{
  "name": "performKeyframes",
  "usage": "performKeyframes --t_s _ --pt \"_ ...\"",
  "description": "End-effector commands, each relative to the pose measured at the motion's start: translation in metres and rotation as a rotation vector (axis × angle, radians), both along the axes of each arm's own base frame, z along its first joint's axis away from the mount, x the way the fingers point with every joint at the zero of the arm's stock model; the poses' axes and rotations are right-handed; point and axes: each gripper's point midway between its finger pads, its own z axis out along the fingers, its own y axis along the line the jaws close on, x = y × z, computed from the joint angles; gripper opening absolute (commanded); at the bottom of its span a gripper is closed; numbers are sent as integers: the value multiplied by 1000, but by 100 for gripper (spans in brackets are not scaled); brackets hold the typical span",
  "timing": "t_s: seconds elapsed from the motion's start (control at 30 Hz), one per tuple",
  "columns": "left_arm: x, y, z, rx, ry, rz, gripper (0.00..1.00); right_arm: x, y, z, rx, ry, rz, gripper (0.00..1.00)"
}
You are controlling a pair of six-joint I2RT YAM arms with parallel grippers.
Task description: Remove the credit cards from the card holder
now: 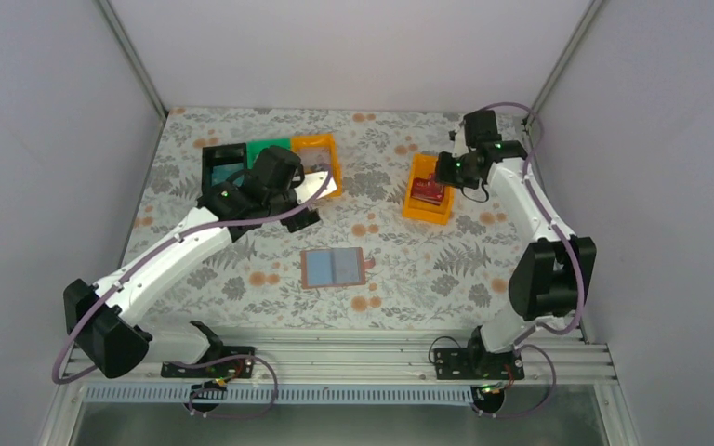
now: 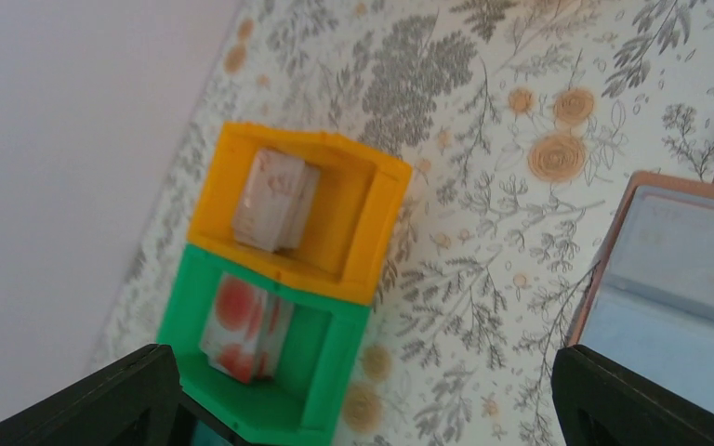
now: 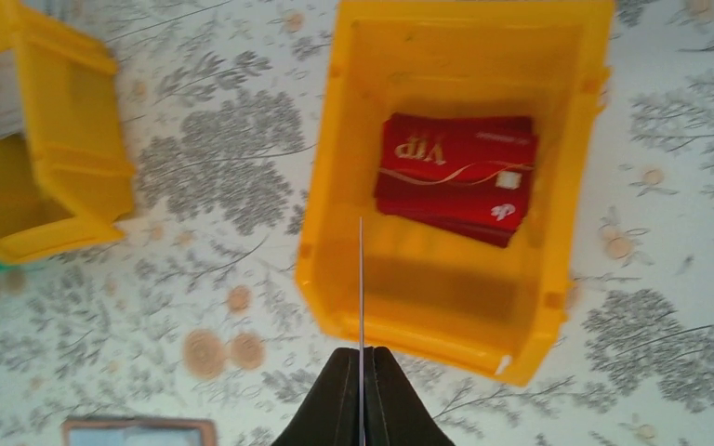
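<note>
The card holder [image 1: 335, 268] lies open at mid-table, pale blue sleeves up; its edge also shows in the left wrist view [image 2: 679, 279] and the right wrist view [image 3: 139, 432]. My right gripper [image 3: 361, 358] is shut on a thin credit card [image 3: 361, 279] seen edge-on, held over the near rim of the right orange bin [image 3: 539, 307]. Dark red credit cards [image 3: 456, 177] lie inside that bin. My left gripper [image 2: 363, 362] hangs open and holds nothing, above the back-left bins. A whitish-pink card stack [image 2: 274, 200] sits in the orange bin [image 2: 372, 232].
A black bin [image 1: 223, 160], a green bin [image 1: 265, 147] and an orange bin [image 1: 321, 149] stand in a row at the back left. White cards with orange circles [image 2: 242, 325] fill the green bin [image 2: 335, 362]. The right orange bin [image 1: 425, 209] stands alone at the back right.
</note>
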Motion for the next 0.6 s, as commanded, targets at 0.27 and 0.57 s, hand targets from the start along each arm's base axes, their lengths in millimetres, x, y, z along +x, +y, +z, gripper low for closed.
performKeyframes --t_s 0.27,0.57 --pt "-1 31 -37 -78 177 129 100 53 -13 -47 3 77 29 4" --pt "9 34 -50 -43 192 149 100 69 1 -67 75 127 74 4"
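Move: The right hand holds a red card, seen edge-on. The red card stack in the right-hand orange tray lies about 8 cm ahead of this hand, 1 cm to its right and 14 below; the empty-looking card holder is some 13 cm back and 23 left, 16 below. From the open, empty left hand the card holder lies about 7 cm back, 5 right and 21 below, the stack 14 ahead and 29 right. Bring the right gripper down and forward over the orange tray towards the red card stack, about 7 cm down and 6 forward, tipping the fingers some 8 degrees more downward and keeping them shut on the card; the sinking dies out at the end. Meanwhile let the wide-open left gripper ease down and left about 4 cm each way, turning slightly counter-clockwise and tipping down. ##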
